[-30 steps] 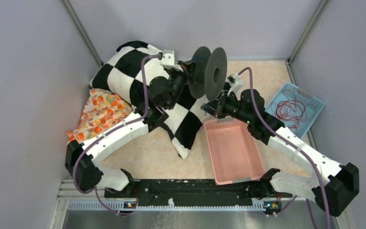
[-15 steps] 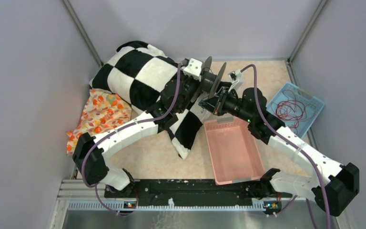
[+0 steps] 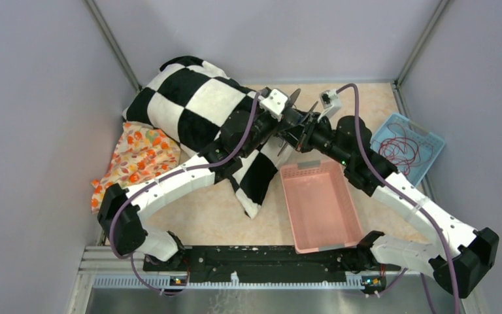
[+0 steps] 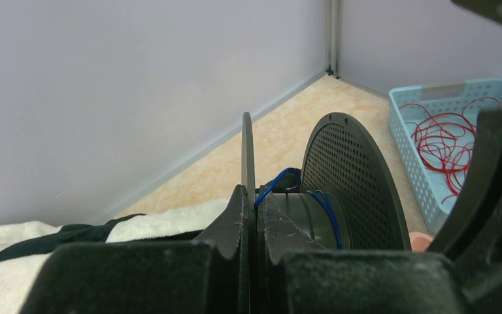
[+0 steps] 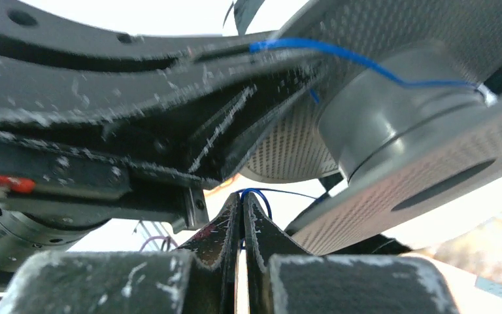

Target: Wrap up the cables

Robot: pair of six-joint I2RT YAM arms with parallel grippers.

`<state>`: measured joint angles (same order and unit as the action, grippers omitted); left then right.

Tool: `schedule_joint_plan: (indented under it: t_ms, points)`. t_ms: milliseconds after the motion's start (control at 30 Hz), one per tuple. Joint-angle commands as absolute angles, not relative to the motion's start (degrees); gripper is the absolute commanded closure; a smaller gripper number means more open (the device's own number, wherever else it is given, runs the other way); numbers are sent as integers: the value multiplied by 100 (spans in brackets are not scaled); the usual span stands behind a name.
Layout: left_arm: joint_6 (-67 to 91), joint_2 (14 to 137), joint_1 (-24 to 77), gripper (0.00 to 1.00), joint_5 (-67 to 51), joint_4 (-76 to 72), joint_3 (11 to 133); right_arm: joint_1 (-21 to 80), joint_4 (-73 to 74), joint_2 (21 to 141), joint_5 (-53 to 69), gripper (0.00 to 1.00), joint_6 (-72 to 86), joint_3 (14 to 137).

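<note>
A dark grey spool with perforated flanges is held up at the back centre of the table. My left gripper is shut on its thin near flange. The cable, a thin blue wire, lies in a few turns round the hub and comes up past my left fingertips. In the right wrist view the spool's hub sits above my right gripper, which is shut on a small loop of the cable. Another stretch of the cable runs across the flange to the hub.
A pink tray lies under the right arm. A light blue basket with red wire stands at the right wall. A black-and-white checkered cushion and a floral cloth lie at the back left.
My left arm has swung right and turned the spool from face-on to nearly edge-on, bringing it lower. My right gripper has moved up beside it. Both grippers stayed shut.
</note>
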<state>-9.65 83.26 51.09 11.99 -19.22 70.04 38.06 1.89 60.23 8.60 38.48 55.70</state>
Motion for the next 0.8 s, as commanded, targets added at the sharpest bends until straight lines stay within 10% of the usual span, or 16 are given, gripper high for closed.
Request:
schedule_joint_plan:
  t_ms: [0, 767]
  points:
    - [-1104, 7767, 5195, 100, 440, -2251, 7041, 3739, 779, 6010, 63, 99, 3139, 6177]
    - [-1324, 7655, 5179, 100, 219, -1882, 7393, 3731, 2688, 6866, -1160, 97, 529, 7287]
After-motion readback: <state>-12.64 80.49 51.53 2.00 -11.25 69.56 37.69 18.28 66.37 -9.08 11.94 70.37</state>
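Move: The spool, its rim gripped by the left hand, has its middle about 2 cm back, 3 cm right and 6 cm below that hand. From the right hand, which already pinches the blue cable, the spool's middle is some 3 cm ahead, 4 cm right and 2 cm lower. The pink basket lies roughly 22 cm back, 15 cm right and 30 cm below the right hand; the checkered cushion's middle about 5 cm ahead, 17 cm left and 27 cm below. The blue cable is carried across the spool's drum by the right hand, which goes about 5 cm forward and 5 cm right, arching up some 3 cm and sinking again while rolling left side down. Its fingers slacken slightly midway, then shut on the cable. The left hand keeps its pinch on the rim, drawing back 3 cm and turning slightly clockwise. ##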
